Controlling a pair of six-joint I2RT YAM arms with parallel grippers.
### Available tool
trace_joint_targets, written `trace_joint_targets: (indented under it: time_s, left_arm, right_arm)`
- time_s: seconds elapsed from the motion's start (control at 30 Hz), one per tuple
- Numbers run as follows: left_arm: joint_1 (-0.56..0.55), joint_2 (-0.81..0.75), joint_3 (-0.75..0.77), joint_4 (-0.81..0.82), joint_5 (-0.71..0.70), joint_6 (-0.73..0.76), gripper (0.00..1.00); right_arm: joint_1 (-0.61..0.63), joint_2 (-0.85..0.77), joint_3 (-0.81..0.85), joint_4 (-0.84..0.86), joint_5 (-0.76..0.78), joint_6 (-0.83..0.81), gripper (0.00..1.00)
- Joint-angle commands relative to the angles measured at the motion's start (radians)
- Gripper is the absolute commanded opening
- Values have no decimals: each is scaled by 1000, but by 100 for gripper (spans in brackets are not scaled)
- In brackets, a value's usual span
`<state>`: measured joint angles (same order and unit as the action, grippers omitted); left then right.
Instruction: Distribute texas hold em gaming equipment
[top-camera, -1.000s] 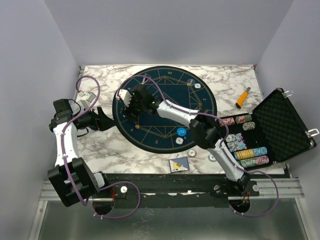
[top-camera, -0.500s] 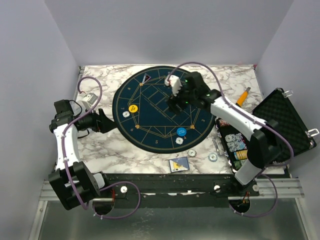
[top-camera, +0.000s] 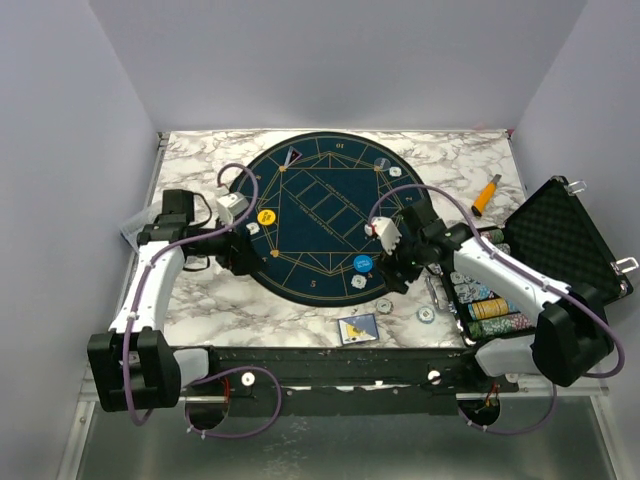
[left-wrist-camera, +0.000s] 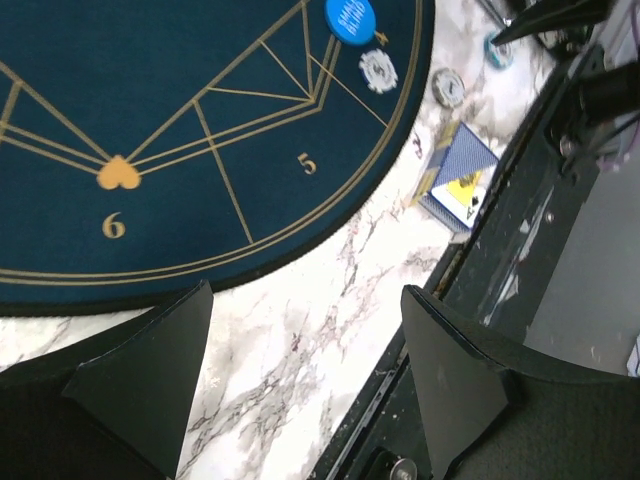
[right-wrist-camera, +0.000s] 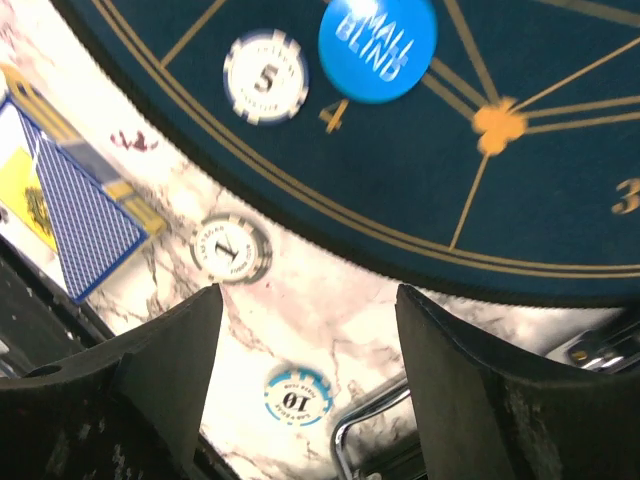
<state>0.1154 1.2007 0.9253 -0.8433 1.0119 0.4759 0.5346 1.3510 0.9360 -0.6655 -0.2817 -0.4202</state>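
Observation:
A round dark blue mat (top-camera: 320, 215) holds a yellow button disc (top-camera: 266, 216), a blue "small blind" disc (top-camera: 363, 263), a whitish chip (top-camera: 358, 283), a card (top-camera: 292, 157) and two far chips (top-camera: 388, 166). Two chips (top-camera: 384, 305) (top-camera: 425, 314) and a card deck (top-camera: 358, 328) lie on the marble near the front. My right gripper (top-camera: 398, 275) (right-wrist-camera: 310, 370) is open and empty above the blue-edged "10" chip (right-wrist-camera: 297, 396). My left gripper (top-camera: 240, 255) (left-wrist-camera: 300, 370) is open and empty over marble at the mat's near-left edge.
The open black foam-lined case (top-camera: 560, 250) with rows of chips stands at the right, its metal handle (right-wrist-camera: 370, 430) by my right fingers. An orange-handled tool (top-camera: 485, 195) lies at the back right. The table's front rail (left-wrist-camera: 480, 300) is close to my left gripper.
My right arm has swung from the mat's left side across to its near-right edge, leaving the yellow disc lying uncovered. My left arm has moved right to the mat's edge.

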Motion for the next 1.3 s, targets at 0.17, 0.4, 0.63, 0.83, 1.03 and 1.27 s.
trace_joint_targets:
  time_s: [0.17, 0.4, 0.63, 0.83, 1.03, 1.27]
  left_arm:
    - [-106, 52, 58, 65, -101, -51, 78]
    - [-106, 27, 26, 91, -111, -59, 78]
    - [-105, 17, 24, 96, -112, -63, 78]
    - [-105, 17, 27, 99, -111, -68, 78]
    - [-106, 15, 26, 99, -113, -72, 78]
    - [-105, 23, 33, 102, -115, -81, 78]
  right_arm:
    - [21, 7, -119, -27, -21, -34, 72]
    - [91, 50, -127, -25, -31, -39, 73]
    - [167, 97, -128, 0, 2, -32, 73]
    - [190, 121, -141, 53, 71, -28, 72]
    - [195, 119, -150, 83, 96, -21, 71]
    - [200, 123, -157, 113, 104, -19, 69]
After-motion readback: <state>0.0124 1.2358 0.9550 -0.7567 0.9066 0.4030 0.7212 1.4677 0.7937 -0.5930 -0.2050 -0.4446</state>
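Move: The gray 1 chip on the marble lies about 5 cm back from the right hand, 2 cm to its left and some 9 cm below. The white 5 chip is roughly 6 cm left of the gray chip and 5 cm farther out; the card deck, 6 cm left of it and 6 cm nearer the base; the light-blue 10 chip, 10 cm right and 3 cm nearer. From the left hand the gray chip is about 29 cm right, 7 cm back and 16 cm below. The gray 1 chip is approached by the empty right hand, which sinks about 7 cm and draws back a little under 7 cm, then eases a good centimetre forward again low over the chip. The wrist tips the fingers steeper downward and turns some 10 degrees counter-clockwise; the fingers stay open to either side of the chip, with no touch to be seen. ##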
